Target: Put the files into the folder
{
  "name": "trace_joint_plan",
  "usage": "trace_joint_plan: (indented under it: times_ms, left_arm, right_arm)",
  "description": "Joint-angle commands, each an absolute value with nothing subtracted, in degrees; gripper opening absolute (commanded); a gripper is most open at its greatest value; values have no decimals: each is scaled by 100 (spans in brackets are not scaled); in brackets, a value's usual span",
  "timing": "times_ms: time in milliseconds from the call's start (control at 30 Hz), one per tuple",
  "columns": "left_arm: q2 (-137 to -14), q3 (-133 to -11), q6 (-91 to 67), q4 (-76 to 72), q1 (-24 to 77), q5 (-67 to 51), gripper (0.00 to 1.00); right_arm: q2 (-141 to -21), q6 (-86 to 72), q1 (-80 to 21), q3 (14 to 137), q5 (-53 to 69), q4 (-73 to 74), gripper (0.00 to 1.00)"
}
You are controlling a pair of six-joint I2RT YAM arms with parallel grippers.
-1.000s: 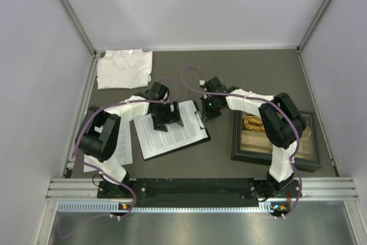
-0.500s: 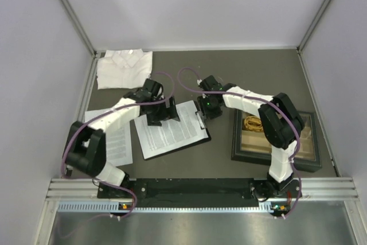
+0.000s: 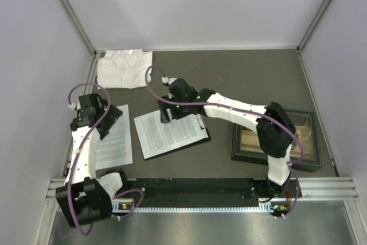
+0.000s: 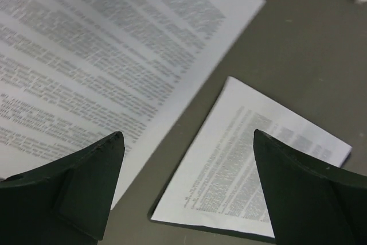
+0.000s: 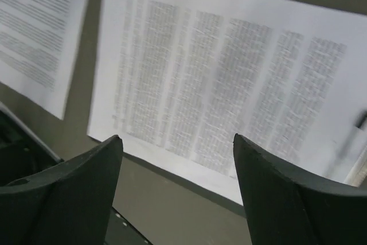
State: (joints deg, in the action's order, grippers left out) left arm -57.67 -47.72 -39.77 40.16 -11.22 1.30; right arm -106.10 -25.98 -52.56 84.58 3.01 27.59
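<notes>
One file [image 3: 170,135] lies on the black folder [image 3: 205,136], whose silver clip [image 3: 200,120] is at its right short edge. A second file [image 3: 113,144] lies loose on the table to the left. My left gripper [image 3: 107,121] is open and empty, above the loose file's far end. My right gripper [image 3: 167,113] is open and empty, above the far edge of the file on the folder. The left wrist view shows the loose file [image 4: 109,55] and the file on the folder [image 4: 258,164]. The right wrist view shows the file on the folder [image 5: 229,96], the folder's edge [image 5: 189,179] and the loose file [image 5: 40,27].
A folded white shirt [image 3: 124,67] lies at the back left. A dark-framed tray [image 3: 304,162] of small items stands at the right under my right arm. Metal frame rails run along the table's left and right sides.
My left arm has swung left, from over the folder to over the loose file. My right arm has reached left from the clip end to over the file on the folder.
</notes>
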Motion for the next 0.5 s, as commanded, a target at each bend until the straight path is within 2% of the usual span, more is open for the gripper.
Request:
trace_joint_plan:
  times_ms: [0,200,467]
  left_arm:
    - [-5985,-4272,-4324,3912,-2088,-210,98]
    - [-6503,-3789,-4684,3568,-3031,-887,98]
    - [-6381,-3138,-5061,3410,-3550,-1168,96]
  right_arm:
    - [-11562,-3111,-5844,9490,773,1846,77]
    - [-12690,-3340,-6284,10861,1037,1679,77]
    - [-13657,-3849,-6354,11285,1433,1573,72]
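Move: Below the left hand lies the loose file still to be moved, its middle about 7 cm to the left, 6 cm back and 12 cm down. The folder (black board with the stacked files) is centred some 24 cm right and 2 cm back of that hand, the white shirt about 29 cm ahead and 1 cm right. From the right hand, the loose file is roughly 32 cm left, 8 cm back and 10 cm down; the folder lies almost under it, 4 cm back and 1 cm left. Sinking about 10 cm while drawing back and drifting left, the left hand comes down over the middle of the loose file with its fingers wide open, turning some 20 degrees counter-clockwise. The right hand sweeps about 17 cm left across the folder towards the loose file's right edge, also drawing back, and drops some 5 cm late on; its fingers stay open. ##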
